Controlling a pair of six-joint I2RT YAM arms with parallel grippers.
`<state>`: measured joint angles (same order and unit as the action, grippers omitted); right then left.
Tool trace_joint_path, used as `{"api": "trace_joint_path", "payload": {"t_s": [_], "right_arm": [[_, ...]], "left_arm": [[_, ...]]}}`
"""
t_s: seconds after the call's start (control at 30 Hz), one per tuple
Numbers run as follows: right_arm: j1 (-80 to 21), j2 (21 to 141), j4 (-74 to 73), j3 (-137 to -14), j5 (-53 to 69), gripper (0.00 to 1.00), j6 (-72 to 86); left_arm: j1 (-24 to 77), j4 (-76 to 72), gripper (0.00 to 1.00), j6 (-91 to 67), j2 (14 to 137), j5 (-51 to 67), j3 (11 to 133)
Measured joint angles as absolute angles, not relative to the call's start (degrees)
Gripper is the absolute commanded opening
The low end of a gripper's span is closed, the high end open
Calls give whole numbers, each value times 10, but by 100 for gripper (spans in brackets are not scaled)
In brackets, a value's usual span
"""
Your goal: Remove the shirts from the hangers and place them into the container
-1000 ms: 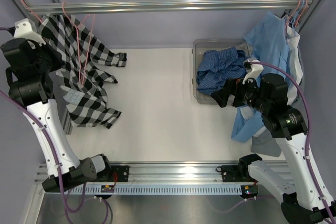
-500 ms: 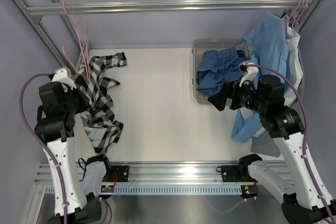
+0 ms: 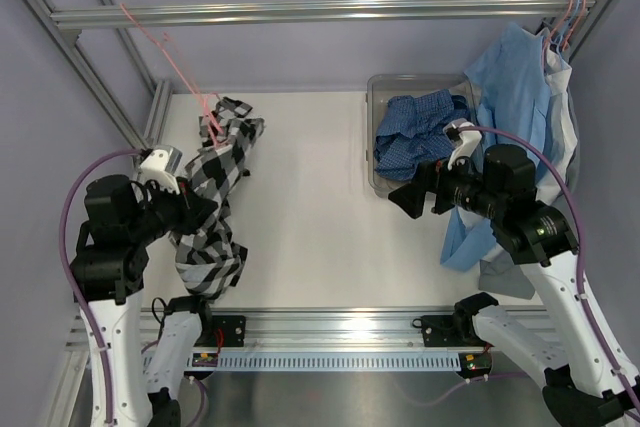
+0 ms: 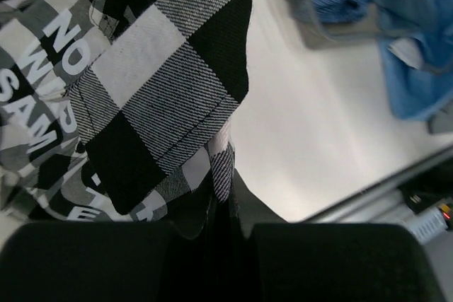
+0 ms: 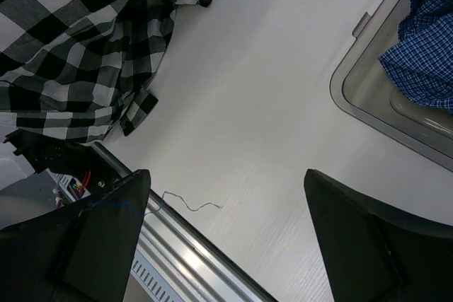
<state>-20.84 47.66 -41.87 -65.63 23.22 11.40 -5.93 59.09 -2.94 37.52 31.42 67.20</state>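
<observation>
The black-and-white check shirt hangs stretched between a pink hanger and my left gripper, which is shut on a fold of it. In the left wrist view the check cloth runs down into the closed left gripper. The hanger wire slants up to the top rail. The dark blue shirt lies in the clear container. My right gripper hovers open over the table in front of the container, with nothing between its jaws.
Light blue, white and grey garments hang on pink hangers at the rail's right end, beside the container. A slanted frame post stands at the left. A loose thread lies near the metal front rail.
My left arm has swung down from the rail toward the front, dragging the check shirt right and stretching the hanger out. The right gripper has drifted slightly left.
</observation>
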Motion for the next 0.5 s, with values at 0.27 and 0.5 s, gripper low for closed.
{"api": "trace_joint_path", "payload": {"t_s": [0.27,0.5], "right_arm": [[-214,524,-423,-725,238,99,93],[-214,595,-432,-839,249,99,70]], "left_arm": [[-17,572,0,-36,460,479,731],[51,494,0,-62,556,516,851]]}}
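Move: Some 27 cm ahead of the left hand and 49 cm to its right, about 26 cm below, is the container; the blue checked shirt lies inside it at nearly the same spot. Two empty pink hangers dangle about 20 cm ahead of that hand, 4 cm to its left and 10 cm above. From the open right hand, the black-and-white shirt's middle lies some 42 cm left, 5 cm ahead and 20 cm down. Swinging the black-and-white shirt out towards the middle, the left hand keeps its shut grip on the cloth and travels right about 8 cm, at first nearly level, then climbing some 10 cm, while turning clockwise nearly 30 degrees. Meanwhile the right hand, empty and wide open, rises about 7 cm and eases a little forward. ##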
